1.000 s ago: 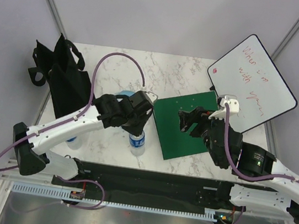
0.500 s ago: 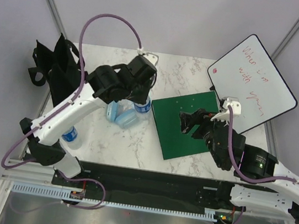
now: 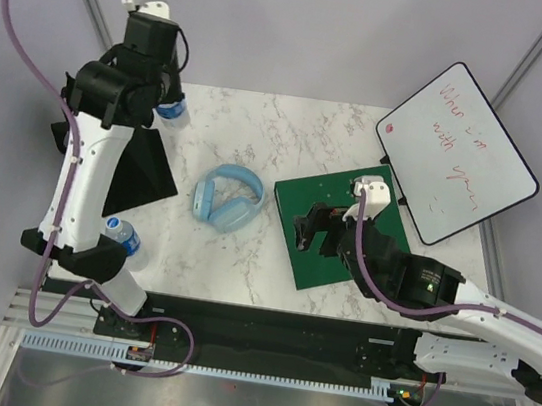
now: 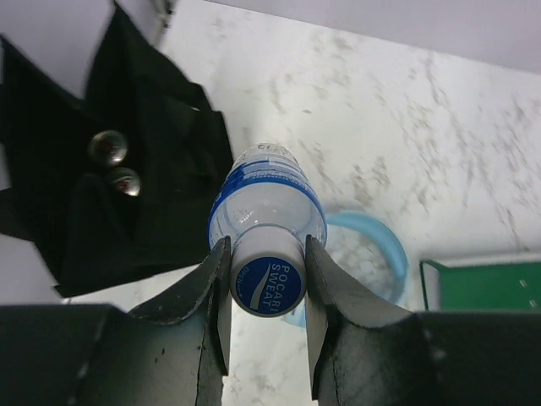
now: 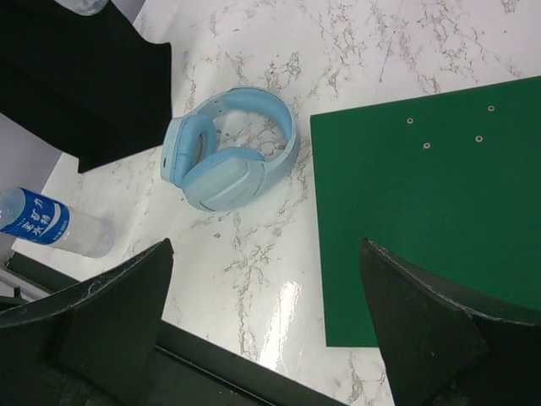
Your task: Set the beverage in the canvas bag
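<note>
A clear Pocari Sweat bottle [image 4: 266,199] with a blue label hangs cap-first in my left gripper [image 4: 267,251], whose jaws are shut on its blue cap. In the top view the left gripper [image 3: 156,98] holds this bottle [image 3: 171,108] high at the far left, beside the far end of the black canvas bag [image 3: 143,163]. The bag also shows in the left wrist view [image 4: 127,194], below and left of the bottle. My right gripper [image 3: 312,231] is open and empty over the green board [image 3: 349,224]; in its wrist view the right gripper [image 5: 266,321] hovers over marble and the board's left edge.
Light blue headphones [image 3: 228,200] lie mid-table, also in the right wrist view [image 5: 228,161]. A second bottle [image 3: 121,236] stands near the left arm's base. A whiteboard [image 3: 457,153] leans at the far right. Grey walls close the back and sides.
My left arm has lifted the bottle from the table's middle and swung it up and left to the bag's far end. The right gripper has shifted slightly left over the green board.
</note>
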Controlling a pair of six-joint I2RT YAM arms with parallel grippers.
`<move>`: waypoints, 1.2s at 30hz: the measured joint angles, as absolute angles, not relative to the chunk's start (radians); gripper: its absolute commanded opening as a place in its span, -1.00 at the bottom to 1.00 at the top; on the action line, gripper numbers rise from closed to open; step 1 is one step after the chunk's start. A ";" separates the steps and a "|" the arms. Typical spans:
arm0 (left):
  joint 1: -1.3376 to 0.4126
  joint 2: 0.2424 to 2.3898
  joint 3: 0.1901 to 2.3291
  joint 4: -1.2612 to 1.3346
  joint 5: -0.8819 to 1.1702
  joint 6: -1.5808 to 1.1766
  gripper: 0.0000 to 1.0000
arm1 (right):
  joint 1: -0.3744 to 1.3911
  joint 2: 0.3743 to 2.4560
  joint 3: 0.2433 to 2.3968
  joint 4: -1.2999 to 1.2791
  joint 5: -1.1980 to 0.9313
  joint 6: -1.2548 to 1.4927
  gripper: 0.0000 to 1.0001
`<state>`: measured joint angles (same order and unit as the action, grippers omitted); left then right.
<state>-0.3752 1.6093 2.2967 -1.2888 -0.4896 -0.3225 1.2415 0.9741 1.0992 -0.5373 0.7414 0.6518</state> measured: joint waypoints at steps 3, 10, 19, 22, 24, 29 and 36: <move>-0.279 1.609 2.323 -1.287 -0.527 -0.297 -0.95 | 1.242 0.976 1.099 -0.531 0.743 0.635 0.96; -0.183 1.605 2.330 -1.256 -0.574 -0.224 -0.95 | 1.242 1.002 1.099 -0.511 0.742 0.596 0.96; -0.179 1.568 2.351 -1.159 -0.585 -0.150 -0.95 | 1.242 1.026 1.099 -0.493 0.742 0.579 0.96; -0.179 1.549 2.352 -1.135 -0.609 -0.123 -0.95 | 1.242 1.031 1.099 -0.485 0.741 0.574 0.96; -0.175 1.538 2.350 -1.118 -0.628 -0.105 -0.95 | 1.242 1.031 1.099 -0.485 0.741 0.571 0.96; -0.145 1.522 2.331 -1.082 -0.663 -0.068 -0.95 | 1.242 1.031 1.099 -0.484 0.742 0.570 0.96; -0.051 1.532 2.238 -1.060 -0.635 -0.065 -0.95 | 1.242 1.031 1.099 -0.484 0.742 0.569 0.96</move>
<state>-0.0505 1.5322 2.2383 -1.0595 -0.6350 -0.0650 1.2415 1.0309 1.0992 -0.4835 0.7418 0.5694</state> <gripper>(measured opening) 0.381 0.982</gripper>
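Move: The canvas bag, already holding cans, stands about 15 cm to the left of my left hand and 6 cm ahead, its middle some 24 cm below. The blue headphones lie about 17 cm to this hand's right, level with it going forward and 38 cm lower. A spare bottle stands 22 cm back and 1 cm left, about 32 cm below. From my right hand the bag is roughly 43 cm left, 20 cm ahead and 13 cm lower. Still pinching the blue-labelled bottle by its cap, I swing my left hand left to the canvas bag, about 15 cm in all: a quick sweep, a lift of some 8 cm while the fingers tip up, then farther left and slightly down again. My wrist turns about 20 degrees counter-clockwise with its left side rising; my grip doesn't change. ##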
